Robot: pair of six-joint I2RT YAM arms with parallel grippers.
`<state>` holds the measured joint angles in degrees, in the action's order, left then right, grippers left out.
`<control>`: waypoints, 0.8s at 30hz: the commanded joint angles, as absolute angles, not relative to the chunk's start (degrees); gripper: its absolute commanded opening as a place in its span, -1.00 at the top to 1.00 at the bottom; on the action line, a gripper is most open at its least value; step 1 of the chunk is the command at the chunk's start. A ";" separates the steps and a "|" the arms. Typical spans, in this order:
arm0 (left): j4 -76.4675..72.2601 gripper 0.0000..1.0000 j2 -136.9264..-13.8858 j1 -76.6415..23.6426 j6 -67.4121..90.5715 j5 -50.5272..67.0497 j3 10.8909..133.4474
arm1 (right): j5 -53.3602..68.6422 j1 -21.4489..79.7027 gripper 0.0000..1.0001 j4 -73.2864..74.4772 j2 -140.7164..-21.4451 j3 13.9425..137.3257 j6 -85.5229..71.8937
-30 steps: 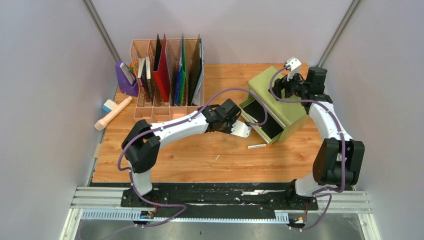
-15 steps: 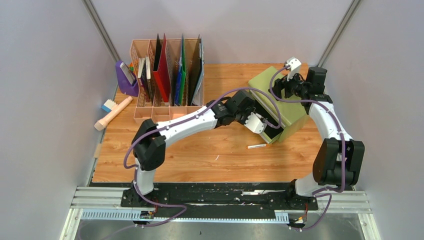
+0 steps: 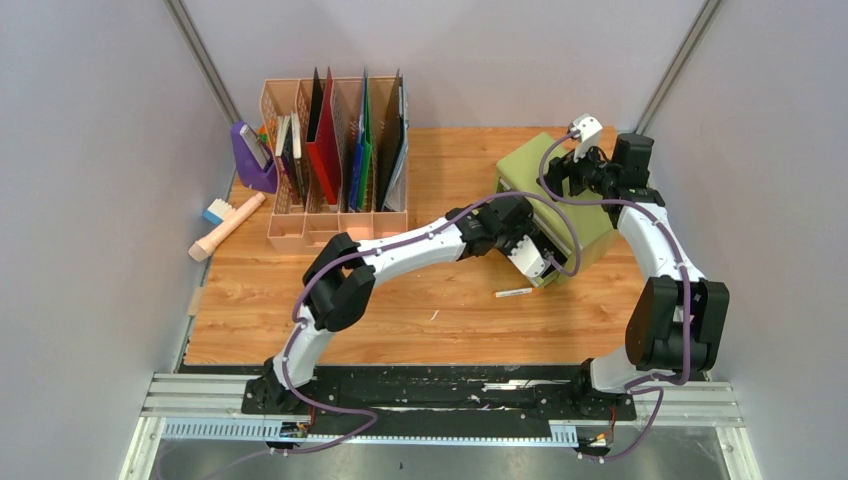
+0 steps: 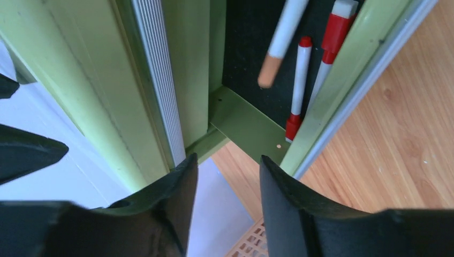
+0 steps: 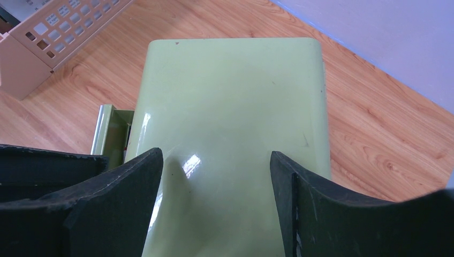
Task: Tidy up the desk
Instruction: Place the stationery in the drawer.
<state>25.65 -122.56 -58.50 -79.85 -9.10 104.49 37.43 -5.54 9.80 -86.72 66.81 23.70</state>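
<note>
The desk [image 3: 400, 310] carries a small green drawer cabinet [image 3: 560, 185] at its right. My left gripper [image 3: 537, 263] is at the cabinet's front corner. In the left wrist view the gripper [image 4: 228, 166] is open with nothing between its fingers. Just beyond them a drawer [image 4: 246, 120] stands wide open, with a red-and-white marker [image 4: 298, 80] and other pens inside. My right gripper [image 3: 590, 165] sits over the back of the cabinet. It [image 5: 216, 160] is open, its fingers spread over the cabinet's top [image 5: 230, 96]. A white pen [image 3: 514, 292] lies on the desk in front of the cabinet.
A pink file organiser [image 3: 335, 150] with folders and books stands at the back left, a purple holder [image 3: 252, 160] beside it. A peach tube [image 3: 228, 226] and a small blue-and-white item [image 3: 215, 210] lie near the left edge. White walls enclose the desk.
My left arm has stretched right to the cabinet, and the drawer that stood wide open is still wide open. Its jaws have come apart. The right arm has not moved.
</note>
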 commanded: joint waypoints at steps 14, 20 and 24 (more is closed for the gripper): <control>23.73 -0.68 -112.25 -58.70 -64.58 -10.76 98.56 | 33.99 -5.80 -0.49 21.99 -90.14 64.86 22.15; 25.18 -0.91 -108.36 -58.05 -50.94 -7.57 93.21 | 34.24 -5.76 -0.49 22.12 -89.76 64.86 22.13; 24.62 -0.99 -106.02 -57.70 -42.34 -5.65 89.73 | 34.59 -5.80 -0.49 22.14 -89.72 64.86 22.15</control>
<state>24.67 -110.34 -58.11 -54.50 -8.75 92.25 37.47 -5.54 9.82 -86.72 66.83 23.70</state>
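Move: The last marker on the table, before the open drawer, lies about 12 cm back, 3 cm right and 13 cm below my left hand. The drawer's middle is some 3 cm back, 4 cm right and 9 cm down; an orange-ended marker, already out of my fingers, hangs above it, 3 cm back, 3 cm right and 6 cm below. The green cabinet is 6 cm ahead, 10 cm right, 6 cm down. From my right hand the last marker lies 19 cm back, 6 cm left, 19 cm below. With the marker already released, I keep opening my left fingers from half to fully wide. After nudging under a centimetre forward and right, I draw back out from over the drawer, away from the cabinet, about 5 cm left and 4 cm back, rising 2 cm before easing slightly down. The hand swings counter-clockwise some 15 degrees, tipping its fingers further down and rolling its left side down. ##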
